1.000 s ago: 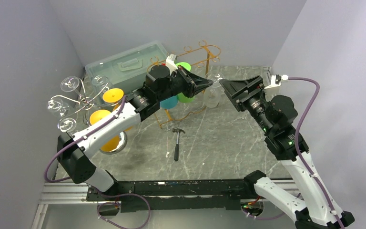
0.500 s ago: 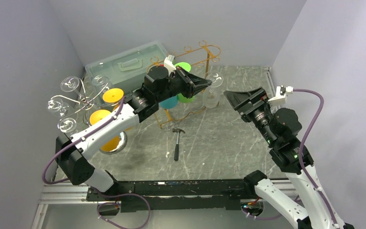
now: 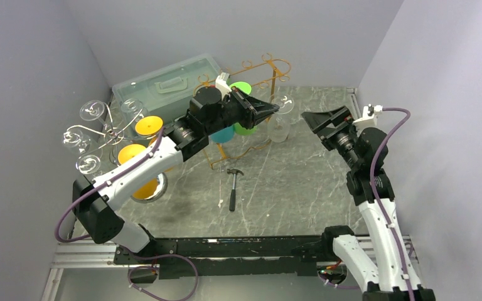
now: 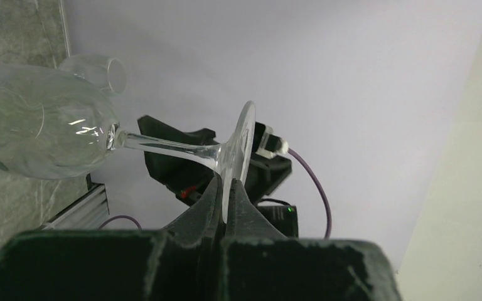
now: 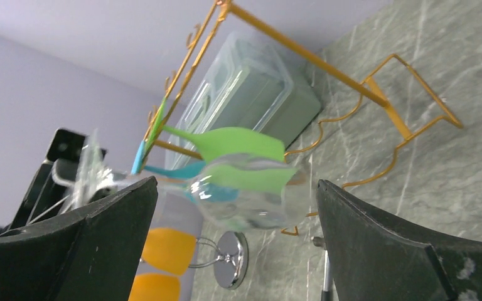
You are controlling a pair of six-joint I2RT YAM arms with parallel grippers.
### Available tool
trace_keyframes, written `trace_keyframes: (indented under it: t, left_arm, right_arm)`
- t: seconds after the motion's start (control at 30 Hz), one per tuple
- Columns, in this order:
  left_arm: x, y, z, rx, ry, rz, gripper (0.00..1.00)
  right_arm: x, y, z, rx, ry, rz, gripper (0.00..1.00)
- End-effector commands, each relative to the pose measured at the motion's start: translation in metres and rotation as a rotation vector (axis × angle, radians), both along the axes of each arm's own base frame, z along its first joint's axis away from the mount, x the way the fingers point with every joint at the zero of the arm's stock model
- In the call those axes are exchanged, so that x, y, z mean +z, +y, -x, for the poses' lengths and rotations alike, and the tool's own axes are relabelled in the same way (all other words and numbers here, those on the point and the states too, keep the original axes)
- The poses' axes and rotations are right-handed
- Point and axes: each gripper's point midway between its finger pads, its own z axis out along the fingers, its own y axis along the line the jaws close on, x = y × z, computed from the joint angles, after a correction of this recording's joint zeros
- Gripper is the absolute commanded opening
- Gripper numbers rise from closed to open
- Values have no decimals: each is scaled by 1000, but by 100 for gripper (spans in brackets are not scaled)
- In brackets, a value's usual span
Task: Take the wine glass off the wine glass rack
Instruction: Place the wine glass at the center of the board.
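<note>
A clear wine glass (image 3: 278, 130) hangs in the air by the right end of the gold wine glass rack (image 3: 270, 68), bowl down. My left gripper (image 3: 274, 109) is shut on the rim of its foot (image 4: 241, 147). The stem (image 4: 163, 148) and bowl (image 4: 37, 128) stretch away to the left in the left wrist view. My right gripper (image 3: 310, 120) stands open to the right of the glass, apart from it. In the right wrist view the bowl (image 5: 251, 194) shows between its wide fingers (image 5: 100, 238) without touching them. The rack (image 5: 326, 63) still carries green (image 5: 226, 143) and blue (image 5: 169, 170) glasses.
A clear plastic box (image 3: 166, 84) sits behind the rack. A chrome stand (image 3: 100, 135) at the left holds clear and yellow glasses (image 3: 148, 126). A hammer (image 3: 233, 186) lies on the marble table (image 3: 289, 188). Another clear glass (image 4: 97, 66) stands beyond the held one.
My right gripper has opened wide and drawn back to the right, away from the glass, sinking lower. The left gripper and the glass have barely moved.
</note>
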Motion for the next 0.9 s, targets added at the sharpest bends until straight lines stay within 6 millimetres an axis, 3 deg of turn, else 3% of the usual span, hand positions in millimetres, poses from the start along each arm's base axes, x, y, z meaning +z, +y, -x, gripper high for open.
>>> trace_keyframes:
  t: [0.0,0.47,0.87]
  left_arm:
    - [70,15,17,0,-107,145,0]
    - [100,2,21,-31,-124,253,0]
    - [125,-6,24,-42,-144,321,0]
  right_arm:
    - [19,5,4,145,-105,-72,100]
    - [10,-8,2,151,-178,-180,100]
    - [35,-8,9,190,-324,-279,100]
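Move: The left fingers already pinch the foot of the upside-down wine glass, whose middle hangs about 9 cm below that hand, 2 cm ahead and 3 cm to its right. From the right hand, wide open and empty, the glass's middle is roughly 4 cm ahead, 7 cm to the left and about level. The green glass hangs some 13 cm ahead of the left hand, 8 cm to its left and 16 cm lower; the rack's right post is about 20 cm ahead, 1 cm right and 22 cm down. Keeping its pinch on the foot, the left hand lifts the glass nearly straight up, slowly at first and then faster, some 7 cm in all, easing a little to the right and back while the fingertips tip up about 10 degrees. The right hand first dips about 2 cm with a short reach forward and right, then climbs back to its old height, swinging its fingers up and to the left and rolling its left side up, nearly 20 degrees of turn altogether, jaws still wide open and facing the bowl without closing. ##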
